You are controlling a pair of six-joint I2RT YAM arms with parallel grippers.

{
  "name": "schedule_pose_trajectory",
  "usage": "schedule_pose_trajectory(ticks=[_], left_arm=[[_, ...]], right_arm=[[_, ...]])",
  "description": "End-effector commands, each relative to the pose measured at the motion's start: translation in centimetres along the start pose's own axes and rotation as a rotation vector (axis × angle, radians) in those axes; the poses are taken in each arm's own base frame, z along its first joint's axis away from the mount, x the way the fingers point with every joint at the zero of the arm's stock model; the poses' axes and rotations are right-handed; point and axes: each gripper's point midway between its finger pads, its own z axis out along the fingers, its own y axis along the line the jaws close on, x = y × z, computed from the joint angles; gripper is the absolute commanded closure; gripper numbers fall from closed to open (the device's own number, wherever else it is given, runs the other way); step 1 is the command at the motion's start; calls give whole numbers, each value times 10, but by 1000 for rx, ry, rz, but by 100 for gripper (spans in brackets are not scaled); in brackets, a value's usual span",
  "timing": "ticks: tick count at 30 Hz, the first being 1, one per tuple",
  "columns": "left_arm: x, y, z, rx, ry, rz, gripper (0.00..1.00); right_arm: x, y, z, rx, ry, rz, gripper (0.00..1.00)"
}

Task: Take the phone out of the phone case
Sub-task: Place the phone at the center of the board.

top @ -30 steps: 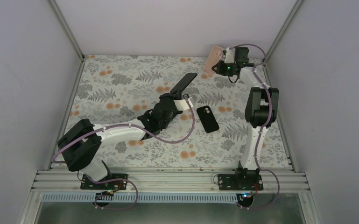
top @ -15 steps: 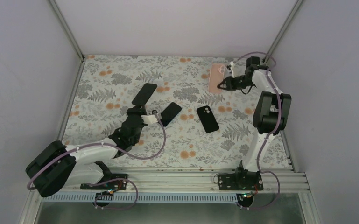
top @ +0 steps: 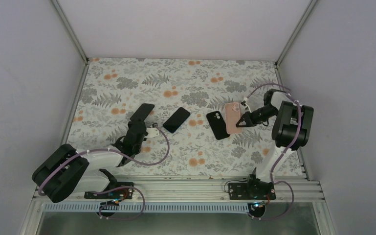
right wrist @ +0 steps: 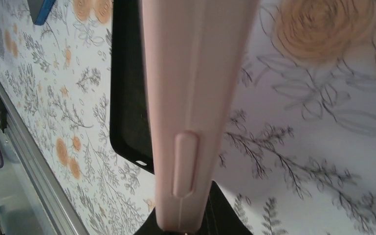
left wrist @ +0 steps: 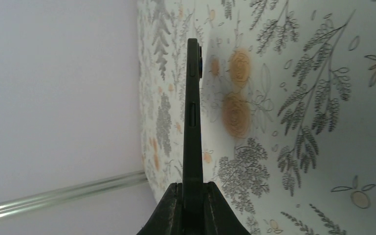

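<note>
The salmon-pink phone case (top: 233, 117) is held by my right gripper (top: 243, 121), which is shut on its end. It hangs just right of a black case-like slab with a camera cut-out (top: 217, 125). In the right wrist view the pink phone case (right wrist: 195, 88) is edge-on, with a side button bump, in my right gripper (right wrist: 190, 221). My left gripper (top: 138, 127) is shut on the black phone (top: 142, 114), lifted at the left-middle of the table. In the left wrist view the phone (left wrist: 194, 122) is edge-on between the fingers of the left gripper (left wrist: 194, 192).
Another black phone-shaped slab (top: 177, 119) lies flat on the floral mat (top: 127, 83) between the arms. The black case (right wrist: 129, 98) lies just left of the pink one. White walls enclose the table on three sides, and a metal rail (top: 176, 185) runs along the near edge.
My right arm carried the pink case from the far right corner down beside the black case. My left arm drew back toward the near left with the phone still gripped.
</note>
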Motion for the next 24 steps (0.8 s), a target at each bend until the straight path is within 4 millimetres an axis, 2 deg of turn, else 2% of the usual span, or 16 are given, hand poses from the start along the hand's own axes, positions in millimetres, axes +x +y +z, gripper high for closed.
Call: schedule_pose_trajectory(ticks=[1, 9, 13, 17, 24], left_arm=[[-7, 1, 2, 5, -38, -51, 98], [-2, -24, -1, 86, -47, 9, 98], [-5, -39, -3, 173, -55, 10, 98], [-8, -48, -6, 212, -62, 14, 98], [-17, -55, -7, 240, -66, 1, 98]], right_arm=[[18, -15, -5, 13, 5, -30, 96], [43, -36, 0, -32, 27, 40, 96], [46, -23, -11, -147, -21, 50, 96], [49, -22, -22, -134, -65, 41, 96], [47, -6, -30, -124, -114, -12, 96]])
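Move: The blue-edged phone lying at the board's middle is about 19 cm to the right of the left hand, 2 cm farther out and some 7 cm below; the black case is much farther along, roughly 39 cm right of that hand and level with it. For the right hand, which holds the pink case, the black case lies about 10 cm left, 1 cm back and 5 cm below, with the blue-edged phone some 31 cm left and 1 cm ahead. The pink case, still gripped by the right hand, is drawn right and back about 5 cm, dipping slightly, its left side tilting up some 10 degrees and its near edge hooking the black case along. The second phone, kept in the left fingers with its far end tipping a little further down, sinks about 2 cm, easing back, then shifts right towards the blue-edged phone. ##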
